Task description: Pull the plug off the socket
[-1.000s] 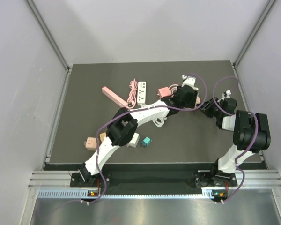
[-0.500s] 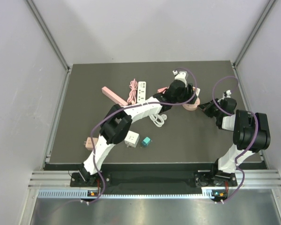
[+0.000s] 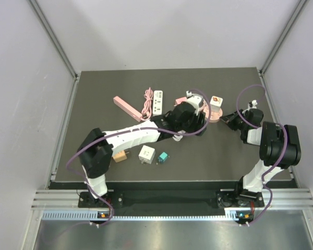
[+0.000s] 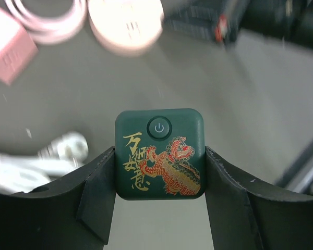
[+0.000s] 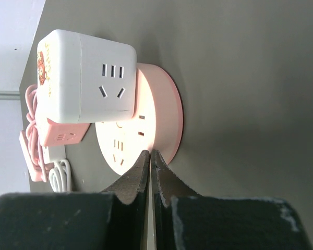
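Note:
The plug point(image 4: 159, 153) is a dark green cube with a gold and red dragon and a power button. My left gripper point(image 4: 159, 174) is shut on its two sides and holds it above the mat, clear of the round pink socket point(image 4: 125, 23). In the top view the left gripper point(image 3: 195, 107) sits just left of that socket point(image 3: 214, 115). A white cube adapter point(image 5: 83, 78) stands plugged into the socket point(image 5: 159, 114). My right gripper point(image 5: 151, 154) is shut on nothing, its tips at the socket's near rim.
A small pink adapter point(image 5: 62, 136) and a coiled white cable point(image 4: 36, 161) lie beside the socket. Farther left are a white power strip point(image 3: 158, 102), a pink power strip point(image 3: 127, 107), a pink cable point(image 3: 147, 98), a white cube point(image 3: 146, 154) and a small teal cube point(image 3: 163, 157).
The left gripper has drawn back leftward from over the pink socket with the green plug, uncovering the white adapter. The right gripper has shut.

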Robot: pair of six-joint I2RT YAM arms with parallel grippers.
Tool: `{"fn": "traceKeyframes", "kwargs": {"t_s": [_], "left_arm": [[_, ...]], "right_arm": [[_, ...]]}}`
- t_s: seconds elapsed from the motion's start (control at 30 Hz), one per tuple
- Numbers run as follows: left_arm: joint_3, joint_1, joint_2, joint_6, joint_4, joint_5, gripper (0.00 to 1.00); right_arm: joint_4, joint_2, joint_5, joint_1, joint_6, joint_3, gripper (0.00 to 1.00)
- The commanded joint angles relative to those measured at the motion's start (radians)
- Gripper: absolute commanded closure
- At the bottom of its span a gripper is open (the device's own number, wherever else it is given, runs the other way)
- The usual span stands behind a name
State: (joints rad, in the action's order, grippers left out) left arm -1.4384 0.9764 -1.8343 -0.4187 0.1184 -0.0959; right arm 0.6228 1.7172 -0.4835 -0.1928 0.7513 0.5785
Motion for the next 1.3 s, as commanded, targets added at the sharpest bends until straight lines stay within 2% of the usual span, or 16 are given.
{"fn": "traceKeyframes", "kwargs": {"t_s": [0.0, 0.23, 0.4, 0.6, 0.8, 0.9, 1.0, 1.03, 1.07, 1.1, 1.23, 1.27], "left_arm": [[0.082, 0.028, 0.119, 0.031, 0.058, 0.036, 1.00], [0.243, 0.034, 0.198, -0.032, 0.086, 0.033, 1.00], [0.246, 0.033, 0.167, -0.038, 0.105, 0.070, 0.99], [0.188, 0.034, 0.098, -0.072, 0.217, 0.058, 0.99], [0.289, 0.033, 0.176, -0.114, 0.219, 0.047, 0.96], [0.285, 0.033, 0.181, -0.130, 0.277, 0.055, 0.96], [0.276, 0.033, 0.164, -0.141, 0.309, 0.065, 0.87], [0.270, 0.033, 0.156, -0.143, 0.323, 0.065, 0.87], [0.259, 0.031, 0.144, -0.144, 0.342, 0.056, 0.78], [0.256, 0.033, 0.139, -0.144, 0.349, 0.048, 0.74], [0.248, 0.033, 0.153, -0.149, 0.356, 0.001, 0.60], [0.240, 0.033, 0.161, -0.147, 0.360, -0.017, 0.42]], "right_arm": [[-0.032, 0.032, 0.005, 0.009, -0.035, 0.021, 1.00], [-0.031, 0.033, 0.003, 0.013, -0.040, 0.023, 1.00], [-0.041, 0.032, 0.005, 0.018, -0.044, 0.027, 1.00], [-0.038, 0.039, -0.006, 0.018, -0.044, 0.032, 1.00], [-0.037, 0.044, -0.013, 0.018, -0.044, 0.037, 1.00], [-0.035, 0.045, -0.017, 0.018, -0.043, 0.037, 1.00], [-0.034, 0.045, -0.015, 0.018, -0.046, 0.035, 1.00], [-0.034, 0.045, -0.018, 0.018, -0.044, 0.035, 1.00], [-0.034, 0.047, -0.018, 0.019, -0.044, 0.037, 1.00], [-0.034, 0.048, -0.020, 0.018, -0.043, 0.037, 1.00], [-0.032, 0.048, -0.020, 0.019, -0.046, 0.037, 1.00], [-0.032, 0.048, -0.021, 0.018, -0.043, 0.037, 1.00]]}}
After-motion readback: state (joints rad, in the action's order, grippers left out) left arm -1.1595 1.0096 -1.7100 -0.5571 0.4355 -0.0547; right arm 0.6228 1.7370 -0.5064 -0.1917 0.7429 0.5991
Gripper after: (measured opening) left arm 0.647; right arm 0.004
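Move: The left hand holds the green plug; it is bound for a bare patch of table about 10 cm back, 12 cm left and 16 cm below. The teal plug lies level with that patch, roughly 7 cm to the left of it, and the white plug another 7 cm left and 1 cm farther out. The white cord's round end is some 6 cm ahead and 10 cm left of the left hand. From the right hand the patch is about 20 cm back, 21 cm left, 4 cm below. Keeping its pinch on the green plug, the left hand carries it back, down and to its left, about 10 cm each way, away from the round pink socket and towards the bare table just right of the teal plug. It starts mostly backwards, then sinks in two stages and eases to a stop, the fingers tipping some 30 degrees steeper. ##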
